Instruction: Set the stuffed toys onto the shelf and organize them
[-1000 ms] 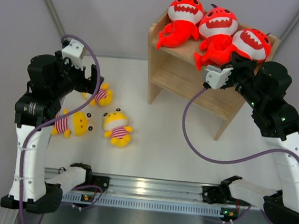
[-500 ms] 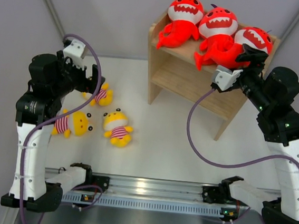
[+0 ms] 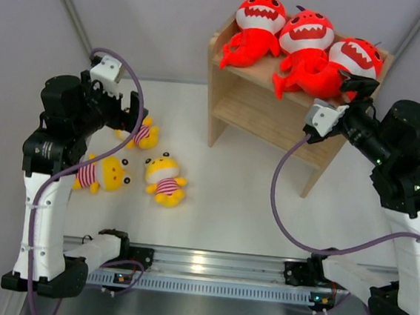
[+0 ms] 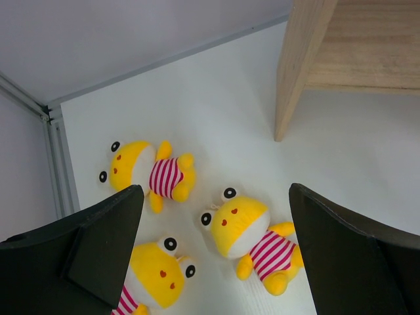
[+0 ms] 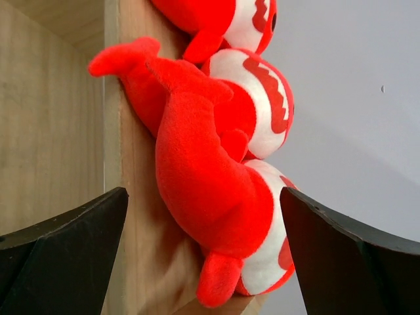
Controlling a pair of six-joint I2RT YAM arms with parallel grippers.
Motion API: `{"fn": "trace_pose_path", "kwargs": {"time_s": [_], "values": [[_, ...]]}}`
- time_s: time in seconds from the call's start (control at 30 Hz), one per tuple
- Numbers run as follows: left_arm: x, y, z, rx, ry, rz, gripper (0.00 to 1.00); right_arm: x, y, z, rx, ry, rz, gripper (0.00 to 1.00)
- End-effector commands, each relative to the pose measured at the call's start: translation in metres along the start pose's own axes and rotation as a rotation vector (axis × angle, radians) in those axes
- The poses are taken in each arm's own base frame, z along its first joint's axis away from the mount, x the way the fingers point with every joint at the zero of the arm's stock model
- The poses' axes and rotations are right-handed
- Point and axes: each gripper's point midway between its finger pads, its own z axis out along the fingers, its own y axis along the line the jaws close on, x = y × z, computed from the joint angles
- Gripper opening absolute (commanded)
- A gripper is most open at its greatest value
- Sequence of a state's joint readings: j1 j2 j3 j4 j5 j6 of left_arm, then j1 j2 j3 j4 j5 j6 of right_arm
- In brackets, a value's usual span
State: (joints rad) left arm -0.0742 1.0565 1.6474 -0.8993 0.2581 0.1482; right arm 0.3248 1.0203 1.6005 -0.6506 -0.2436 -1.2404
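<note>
Three red sharks (image 3: pixel 256 24) (image 3: pixel 305 36) (image 3: pixel 347 60) sit in a row on the top tier of the wooden shelf (image 3: pixel 266 114). My right gripper (image 3: pixel 356 88) is open just in front of the rightmost shark (image 5: pixel 210 190). That shark rests on the shelf's top board (image 5: pixel 134 230), between my spread fingers but not gripped. Three yellow striped-shirt toys (image 3: pixel 144 132) (image 3: pixel 103 173) (image 3: pixel 165 179) lie on the white table at the left. My left gripper (image 3: pixel 134 114) hovers open above them. Its wrist view shows all three toys (image 4: pixel 147 174) (image 4: pixel 252 230) (image 4: pixel 156 272).
The shelf's lower tier (image 3: pixel 273 119) holds nothing that I can see. Its near leg (image 4: pixel 298 72) stands right of the yellow toys. A metal frame rail (image 4: pixel 56 164) runs along the table's left edge, and grey walls close the back.
My right arm has swung right and drawn back from the shelf front, with the rightmost shark left lying on the top tier. My left arm has barely moved.
</note>
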Motion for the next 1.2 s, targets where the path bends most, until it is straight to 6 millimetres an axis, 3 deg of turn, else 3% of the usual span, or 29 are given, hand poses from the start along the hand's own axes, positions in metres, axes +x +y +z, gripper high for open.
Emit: {"fn": "trace_pose_path", "kwargs": {"time_s": [0.0, 0.13, 0.3, 0.43, 0.5, 0.6, 0.63, 0.7, 0.83, 1.0, 1.17], "values": [[-0.003, -0.001, 0.004, 0.018, -0.011, 0.017, 0.98, -0.046, -0.014, -0.035, 0.004, -0.175, 0.102, 0.99], [-0.003, -0.001, 0.008, 0.022, -0.004, 0.015, 0.98, -0.078, -0.017, -0.054, 0.001, -0.316, 0.181, 0.99], [0.002, 0.000, 0.012, 0.026, 0.012, 0.012, 0.98, -0.090, -0.040, -0.055, 0.085, -0.372, 0.416, 0.99], [0.006, 0.000, 0.017, 0.028, 0.028, -0.001, 0.98, -0.074, -0.062, -0.043, 0.201, -0.317, 0.701, 1.00], [0.007, 0.000, 0.017, 0.026, 0.032, -0.002, 0.98, -0.066, -0.063, -0.034, 0.229, -0.296, 0.880, 0.96], [0.011, 0.002, 0.019, 0.018, 0.043, -0.011, 0.99, -0.045, -0.065, -0.022, 0.312, -0.218, 1.087, 0.80], [0.011, 0.002, 0.019, 0.014, 0.044, -0.014, 0.98, -0.030, -0.067, -0.022, 0.379, -0.157, 1.136, 0.71], [0.010, 0.003, 0.017, 0.008, 0.039, -0.014, 0.98, -0.015, -0.063, -0.014, 0.428, -0.095, 1.214, 0.65], [0.015, 0.005, 0.013, -0.011, 0.042, -0.002, 0.99, -0.006, -0.057, -0.002, 0.435, -0.026, 1.252, 0.56], [0.020, 0.007, 0.014, -0.020, 0.054, 0.006, 0.98, 0.006, -0.052, 0.015, 0.484, 0.046, 1.261, 0.53], [0.019, 0.006, 0.013, -0.014, 0.050, 0.011, 0.98, 0.035, -0.050, 0.001, 0.624, 0.194, 1.262, 0.50]]}}
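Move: The red shark at the shelf top's right end lies about 6 cm ahead of the open right hand and 2 cm to its left, roughly at its height. From that hand the middle shark is about 8 cm ahead and 11 cm left, and the leftmost shark some 11 cm ahead and 22 cm left, both at much the same height. From the left hand the right-end shark is roughly 9 cm forward, 41 cm right and a little higher, perhaps 5 cm. The right fingertips finish close up against the right-end shark's body, seemingly touching it. To get there the right hand first draws back about 7 cm while rising, then swings forward some 11 cm and dips, rolling its left side up by about 70 degrees while the fingers close to half open. The left hand, empty and open, sinks about 3 cm. ##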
